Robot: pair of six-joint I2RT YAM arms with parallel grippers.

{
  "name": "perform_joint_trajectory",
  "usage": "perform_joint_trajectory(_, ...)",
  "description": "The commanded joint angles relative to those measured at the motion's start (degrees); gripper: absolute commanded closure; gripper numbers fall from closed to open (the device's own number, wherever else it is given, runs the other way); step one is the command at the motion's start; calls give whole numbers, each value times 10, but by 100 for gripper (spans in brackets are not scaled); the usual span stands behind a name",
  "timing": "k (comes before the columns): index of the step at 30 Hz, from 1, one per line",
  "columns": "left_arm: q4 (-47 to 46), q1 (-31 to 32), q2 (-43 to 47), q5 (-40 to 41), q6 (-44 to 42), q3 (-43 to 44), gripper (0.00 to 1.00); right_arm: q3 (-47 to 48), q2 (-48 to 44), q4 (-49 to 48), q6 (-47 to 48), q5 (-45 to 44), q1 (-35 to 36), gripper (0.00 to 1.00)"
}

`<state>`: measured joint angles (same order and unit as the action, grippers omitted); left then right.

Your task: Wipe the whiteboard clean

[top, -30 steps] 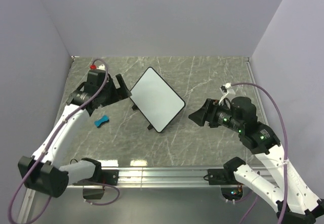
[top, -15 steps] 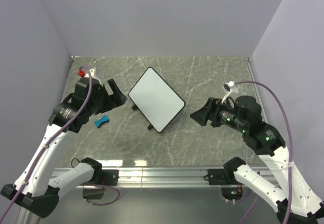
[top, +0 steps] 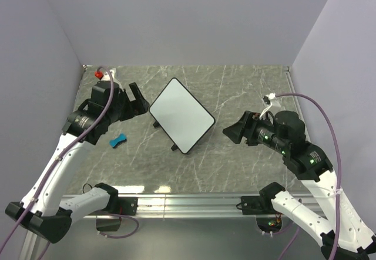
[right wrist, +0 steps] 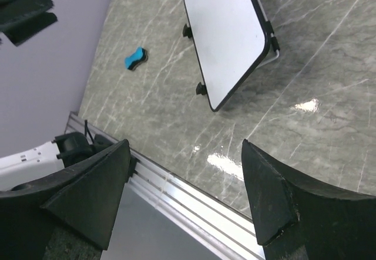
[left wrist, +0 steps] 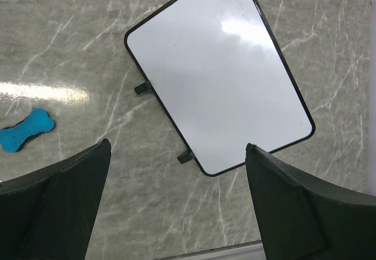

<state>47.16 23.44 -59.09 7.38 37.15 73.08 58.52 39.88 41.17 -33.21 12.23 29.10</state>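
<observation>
The whiteboard (top: 182,117) lies tilted on its small black feet mid-table, and its white face shows no marks (left wrist: 218,75) (right wrist: 226,36). A blue bone-shaped eraser (top: 118,141) (left wrist: 26,132) (right wrist: 136,58) lies on the table left of it, held by nothing. My left gripper (top: 138,100) (left wrist: 177,148) hovers open just left of the board, above the table, with nothing between its fingers. My right gripper (top: 231,132) (right wrist: 185,146) hangs open to the right of the board, a short gap away, also empty.
The marble tabletop (top: 235,90) is walled by purple panels at the back and sides. An aluminium rail (top: 188,201) runs along the near edge between the arm bases. Part of the left arm (right wrist: 23,7) shows in the right wrist view's top left corner.
The left arm drew back from the board's left corner, then rose slightly towards the back. The right gripper edged a little right, away from the board. Board and eraser have not moved.
</observation>
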Motion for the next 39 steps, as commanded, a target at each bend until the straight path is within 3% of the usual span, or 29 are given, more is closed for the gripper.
perform_joint_trajectory(1,-44,2,-8,-4,-30,17,0,4,-25,-14,-12,-31,3,17)
perform_joint_trajectory(12,-86,2,-37,-68,-74,1,1,-14,-27,-23,-22,-45,3,16)
perform_joint_trajectory(19,-126,2,-33,-225,-104,-18,0,-14,-10,-37,-32,-44,3,16)
perform_joint_trajectory(39,-109,2,-52,-218,-139,-16,1,-48,-6,-68,-60,-37,3,16)
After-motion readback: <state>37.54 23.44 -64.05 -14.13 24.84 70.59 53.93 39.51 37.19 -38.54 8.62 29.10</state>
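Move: The wiped whiteboard, on its stand and turned askew, has its middle about 13 cm to the right of the left gripper, some 5 cm ahead and about 22 cm below. The blue eraser lies on the table some 14 cm to that gripper's left, about 3 cm back and 27 cm down. From the right gripper the whiteboard is roughly 17 cm ahead, 15 cm left and 22 cm below. Swing the empty left gripper to the right towards the whiteboard, away from the eraser: ease forward a couple of centimetres, then sweep about 6 cm right while giving that back, turning the hand some 25 degrees clockwise. Stay high above the board, fingers wide open. Let the open right gripper dip slightly right, then ease forward and down a centimetre or two. ##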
